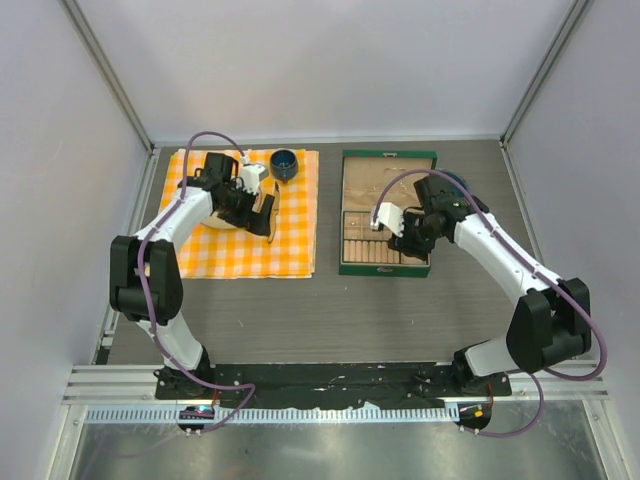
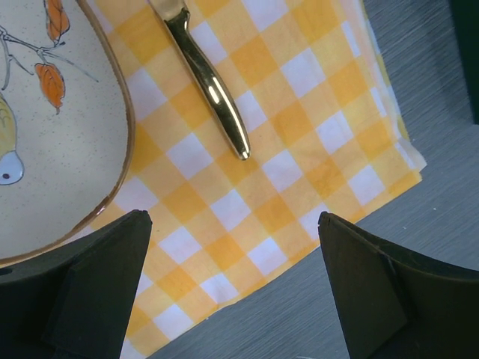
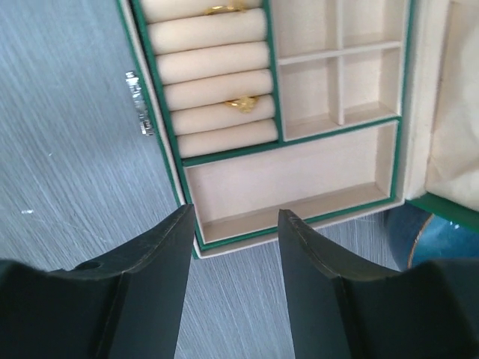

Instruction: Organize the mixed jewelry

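Observation:
Two small gold rings of the mixed jewelry sit tucked between the cream rolls of the open green jewelry box (image 3: 157,142): one ring (image 3: 241,103) in the middle rolls, another (image 3: 224,10) at the top edge. My right gripper (image 3: 236,217) (image 1: 415,238) hovers open at the box's corner beside its long bare compartment (image 3: 284,179), with nothing between the fingers. My left gripper (image 2: 233,224) (image 1: 258,205) is wide open above the edge of the orange check cloth (image 2: 299,112), also holding nothing. Other jewelry shows in the box's lid.
A speckled plate (image 2: 52,134) with a leaf pattern lies on the cloth beside a gold cutlery handle (image 2: 213,90). A dark blue cup (image 1: 285,165) stands at the cloth's far corner. A blue bowl (image 3: 419,239) sits to the right of the box. The box lid (image 1: 388,180) lies open at the back.

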Robot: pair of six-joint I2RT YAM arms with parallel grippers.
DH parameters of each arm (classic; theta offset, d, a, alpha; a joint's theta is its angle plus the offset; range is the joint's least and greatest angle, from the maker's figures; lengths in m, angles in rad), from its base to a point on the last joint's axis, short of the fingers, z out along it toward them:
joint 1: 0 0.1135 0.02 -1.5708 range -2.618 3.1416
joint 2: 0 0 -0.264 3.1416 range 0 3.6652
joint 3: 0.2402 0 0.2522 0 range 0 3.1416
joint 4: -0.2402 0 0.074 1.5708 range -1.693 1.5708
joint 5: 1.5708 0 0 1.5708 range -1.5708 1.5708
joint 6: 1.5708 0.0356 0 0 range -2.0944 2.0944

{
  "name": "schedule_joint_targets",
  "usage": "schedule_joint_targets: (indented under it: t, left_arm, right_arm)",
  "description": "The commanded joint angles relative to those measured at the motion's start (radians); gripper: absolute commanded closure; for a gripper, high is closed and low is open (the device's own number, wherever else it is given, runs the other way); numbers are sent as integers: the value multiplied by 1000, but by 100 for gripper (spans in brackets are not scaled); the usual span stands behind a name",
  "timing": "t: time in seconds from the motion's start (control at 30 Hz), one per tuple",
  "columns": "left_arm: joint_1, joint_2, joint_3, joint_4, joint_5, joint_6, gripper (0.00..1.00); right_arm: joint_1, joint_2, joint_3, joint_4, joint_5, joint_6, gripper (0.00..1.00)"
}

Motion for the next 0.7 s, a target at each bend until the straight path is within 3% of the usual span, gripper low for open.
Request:
schedule_joint_targets:
  t: [0.0, 0.13, 0.23, 0.4, 0.43, 0.67]
  left_arm:
    - [-18, -49, 40, 39, 107, -84, 0]
    - [-60, -69, 61, 96, 165, -103, 0]
    - [-84, -56, 88, 139, 215, -124, 0]
    - [-126, -5, 120, 310, 242, -166, 0]
    - [-141, 6, 117, 340, 249, -167, 0]
    - [-164, 104, 151, 564, 303, -195, 0]
  right_arm:
    - [-48, -60, 12, 112, -3, 192, 46]
    - [-91, -103, -3, 214, 19, 318, 44]
    - [-126, -125, -17, 268, 61, 386, 32]
    - [-199, -135, -20, 298, 58, 502, 26]
    - [-210, -138, -20, 301, 55, 522, 19]
    - [-276, -158, -25, 298, 39, 621, 17]
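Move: From the right hand, the middle of the box's open lid stands about 16 cm ahead, 6 cm to the left and nearly level. The tray seated in the box lies some 6 cm ahead, 7 cm left and 7 cm lower; the blue bowl is 17 cm ahead and 8 cm right. From the left hand that lid is roughly 12 cm ahead, 32 cm right and slightly higher; the knife's middle is 7 cm ahead, 4 cm right. Clearing the box's front right corner, the empty right hand swings right, forward and up, about 10 cm in all, towards the lid's right end, turning some 40 degrees clockwise as its fingers spread wider. The left hand, still wide open, sweeps right towards the lid's left side, rising and then also reaching forward, its fingertips swinging out right and forward; neither touches anything. ##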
